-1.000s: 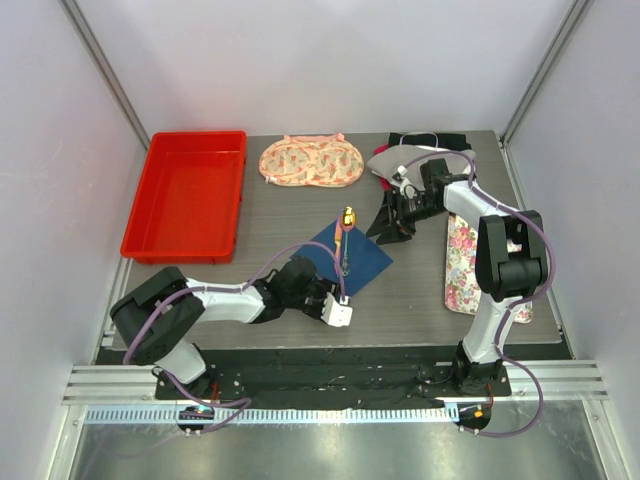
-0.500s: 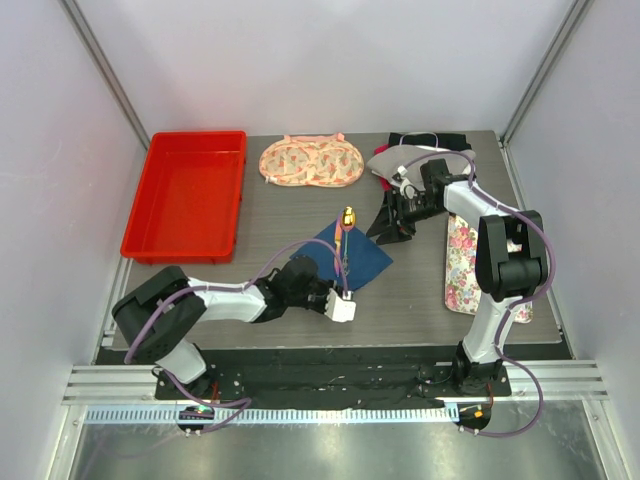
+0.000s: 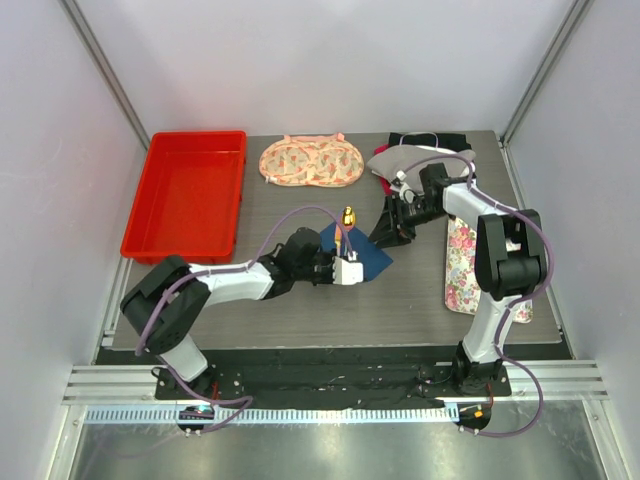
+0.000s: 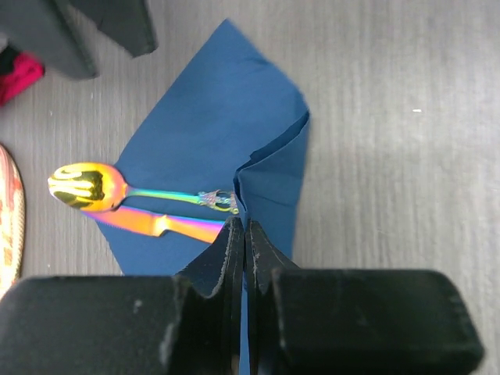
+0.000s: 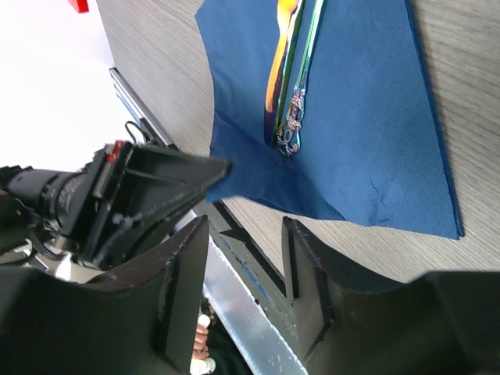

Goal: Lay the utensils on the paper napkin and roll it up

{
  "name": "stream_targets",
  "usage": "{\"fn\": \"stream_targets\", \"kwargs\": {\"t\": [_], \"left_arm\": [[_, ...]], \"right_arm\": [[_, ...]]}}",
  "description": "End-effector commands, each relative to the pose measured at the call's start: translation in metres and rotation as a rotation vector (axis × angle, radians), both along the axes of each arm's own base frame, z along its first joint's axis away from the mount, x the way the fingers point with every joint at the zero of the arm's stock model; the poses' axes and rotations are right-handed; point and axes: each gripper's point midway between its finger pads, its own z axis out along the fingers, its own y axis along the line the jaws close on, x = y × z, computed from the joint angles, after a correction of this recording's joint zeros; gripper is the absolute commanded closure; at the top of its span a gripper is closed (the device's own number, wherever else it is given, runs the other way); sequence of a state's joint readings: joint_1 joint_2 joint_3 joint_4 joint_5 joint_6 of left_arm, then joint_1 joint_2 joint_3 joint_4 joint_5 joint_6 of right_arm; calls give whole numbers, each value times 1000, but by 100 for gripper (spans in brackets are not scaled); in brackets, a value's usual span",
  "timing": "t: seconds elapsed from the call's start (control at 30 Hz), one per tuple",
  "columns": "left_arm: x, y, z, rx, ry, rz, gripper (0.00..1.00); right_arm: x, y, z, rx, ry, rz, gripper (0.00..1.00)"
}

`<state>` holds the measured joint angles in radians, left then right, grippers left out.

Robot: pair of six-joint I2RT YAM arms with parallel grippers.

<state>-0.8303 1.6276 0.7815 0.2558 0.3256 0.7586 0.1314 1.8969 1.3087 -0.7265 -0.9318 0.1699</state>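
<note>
The dark blue paper napkin (image 3: 372, 258) lies mid-table with the utensils on it: a gold-bowled spoon (image 4: 86, 186) and an orange-pink knife (image 4: 156, 224), side by side. Their yellowish ends (image 3: 348, 215) stick out past the napkin's far corner. My left gripper (image 3: 345, 262) is shut on the napkin's near corner, and that corner (image 4: 269, 168) stands folded up against the handle ends. My right gripper (image 3: 392, 232) hovers just off the napkin's right side, open with nothing between its fingers (image 5: 183, 273). In the right wrist view the utensils (image 5: 293, 70) lie on the napkin (image 5: 367, 117).
A red tray (image 3: 185, 195) stands at the back left. A peach floral cloth (image 3: 310, 162) lies at the back middle, with dark and grey cloths (image 3: 430, 145) at the back right. A white floral mat (image 3: 462, 265) runs along the right side under the right arm.
My left gripper has shut on the napkin's near corner and moved toward the back, folding that corner up over the handle ends. The right gripper's jaws have narrowed a little.
</note>
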Motion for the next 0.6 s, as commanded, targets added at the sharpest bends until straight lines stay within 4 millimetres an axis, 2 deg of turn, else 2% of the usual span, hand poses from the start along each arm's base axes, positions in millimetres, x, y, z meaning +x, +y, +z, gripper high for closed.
{"fn": "stream_targets", "kwargs": {"t": [0.0, 0.23, 0.37, 0.57], "left_arm": [[13, -4, 3, -22, 59, 36, 94], [26, -3, -4, -21, 89, 79, 96], [35, -4, -9, -18, 95, 121, 95], [53, 0, -16, -20, 116, 194, 94]], "right_arm": [[-5, 2, 0, 27, 8, 25, 54], [-11, 7, -3, 44, 32, 37, 62], [-23, 18, -13, 37, 70, 47, 66], [-25, 32, -25, 24, 100, 44, 78]]}}
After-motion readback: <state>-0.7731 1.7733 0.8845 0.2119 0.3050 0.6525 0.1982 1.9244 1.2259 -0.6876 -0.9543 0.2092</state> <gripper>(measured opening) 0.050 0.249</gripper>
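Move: The left hand already pinches the napkin's raised near corner; the knife's middle lies about 6 cm ahead, 1 cm left and 4 cm below, the spoon's some 7 cm ahead and 1 cm right. From the half-open right hand, the napkin's near fold lies roughly 6 cm back, 5 cm left and 6 cm below; the knife is about 11 cm left and 1 cm back, the spoon 9 cm left, level with it. Left brings its pinched corner 3 cm forward and down over the handles; narrowing, right nears the fold, moving back-left. ##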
